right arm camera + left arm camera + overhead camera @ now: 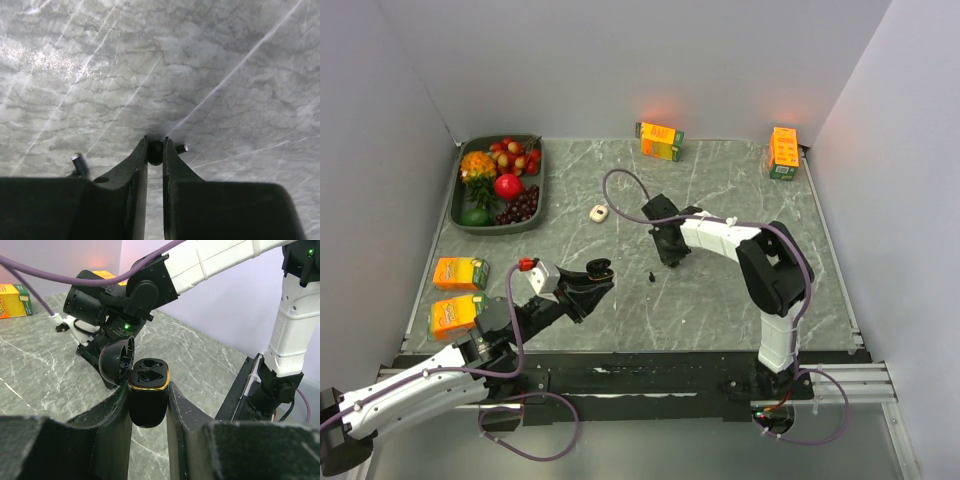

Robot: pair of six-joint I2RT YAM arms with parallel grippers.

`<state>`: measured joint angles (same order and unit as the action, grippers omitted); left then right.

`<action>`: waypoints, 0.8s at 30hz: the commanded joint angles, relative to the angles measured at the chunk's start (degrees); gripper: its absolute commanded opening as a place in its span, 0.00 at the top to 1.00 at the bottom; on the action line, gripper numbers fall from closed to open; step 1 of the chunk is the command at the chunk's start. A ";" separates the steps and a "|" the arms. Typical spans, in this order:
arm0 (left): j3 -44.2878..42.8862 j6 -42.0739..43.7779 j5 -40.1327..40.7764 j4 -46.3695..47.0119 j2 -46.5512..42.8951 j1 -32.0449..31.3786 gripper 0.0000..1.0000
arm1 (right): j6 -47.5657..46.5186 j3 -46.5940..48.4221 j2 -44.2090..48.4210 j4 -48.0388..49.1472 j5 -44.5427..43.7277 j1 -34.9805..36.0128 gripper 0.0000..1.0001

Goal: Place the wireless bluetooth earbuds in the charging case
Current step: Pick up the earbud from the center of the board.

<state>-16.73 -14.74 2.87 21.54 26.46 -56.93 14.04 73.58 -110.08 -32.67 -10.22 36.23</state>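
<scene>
The black charging case (147,407) has a gold rim, and its lid (116,360) is swung open. My left gripper (148,389) is shut on it and holds it above the table, also visible from above (595,272). My right gripper (155,142) points down at the table (668,258), just beyond the case. Its jaws are shut on a black earbud (155,153), whose stem (181,148) sticks out to the right. A second dark stem (76,161) lies left of the fingers and shows as a black speck (651,276) from above. A whitish rounded object lies farther back.
A grey tray (461,221) of fruit stands at the back left. Orange juice cartons sit at the back centre (660,140), the back right (783,152) and the left edge (460,272) (455,313). Purple cables loop over both arms.
</scene>
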 commanded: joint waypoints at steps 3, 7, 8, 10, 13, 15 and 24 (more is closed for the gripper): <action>-1.81 -0.90 0.03 2.19 -0.35 -0.38 0.99 | 11.61 -4.13 1.45 0.65 11.34 -2.39 0.98; -1.81 -1.08 0.38 1.66 -0.70 -0.47 0.99 | 16.80 -6.34 4.69 3.30 13.73 -3.35 1.00; -1.90 -1.16 0.46 1.49 -0.79 -0.55 0.99 | 17.76 -6.69 5.40 3.74 14.08 -3.79 1.00; -1.81 -1.16 0.64 1.49 -0.79 -0.64 0.99 | 22.15 -7.75 7.59 4.62 14.87 -4.58 1.00; -1.90 -1.08 0.73 1.75 -0.44 -0.82 0.99 | 30.06 -9.86 9.97 6.20 17.42 -6.08 1.00; -1.99 -1.08 0.64 1.93 -0.18 -0.82 0.99 | 34.27 -10.39 10.41 7.00 19.26 -6.78 1.00; -1.99 -1.17 1.08 1.22 -0.88 -0.82 0.99 | 27.64 -3.46 10.59 -0.36 11.99 -7.22 0.51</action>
<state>-16.73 -14.96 3.05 21.50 26.37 -57.47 45.06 65.23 -103.26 -29.12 6.83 29.10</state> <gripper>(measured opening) 0.323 0.444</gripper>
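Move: Between the right fingertips, down at the table top, is a black earbud, already pinched. The other black earbud lies about 4 cm to the left and some 3 cm back, at the same level; the white case sits roughly 16 cm left and 11 cm farther out. From the left hand, which holds the open black case up high, the pinched earbud is some 16 cm ahead, 12 cm to the right and 24 cm below. Keeping its pinch, the right hand draws the earbud back about 3 cm and slightly left, close to the table, towards the other earbud, while turning some 30 degrees clockwise and tilting so the fingertips swing to the left. Then the fingers open, let go of the earbud, and the hand eases up and slightly forward about 1 cm. ##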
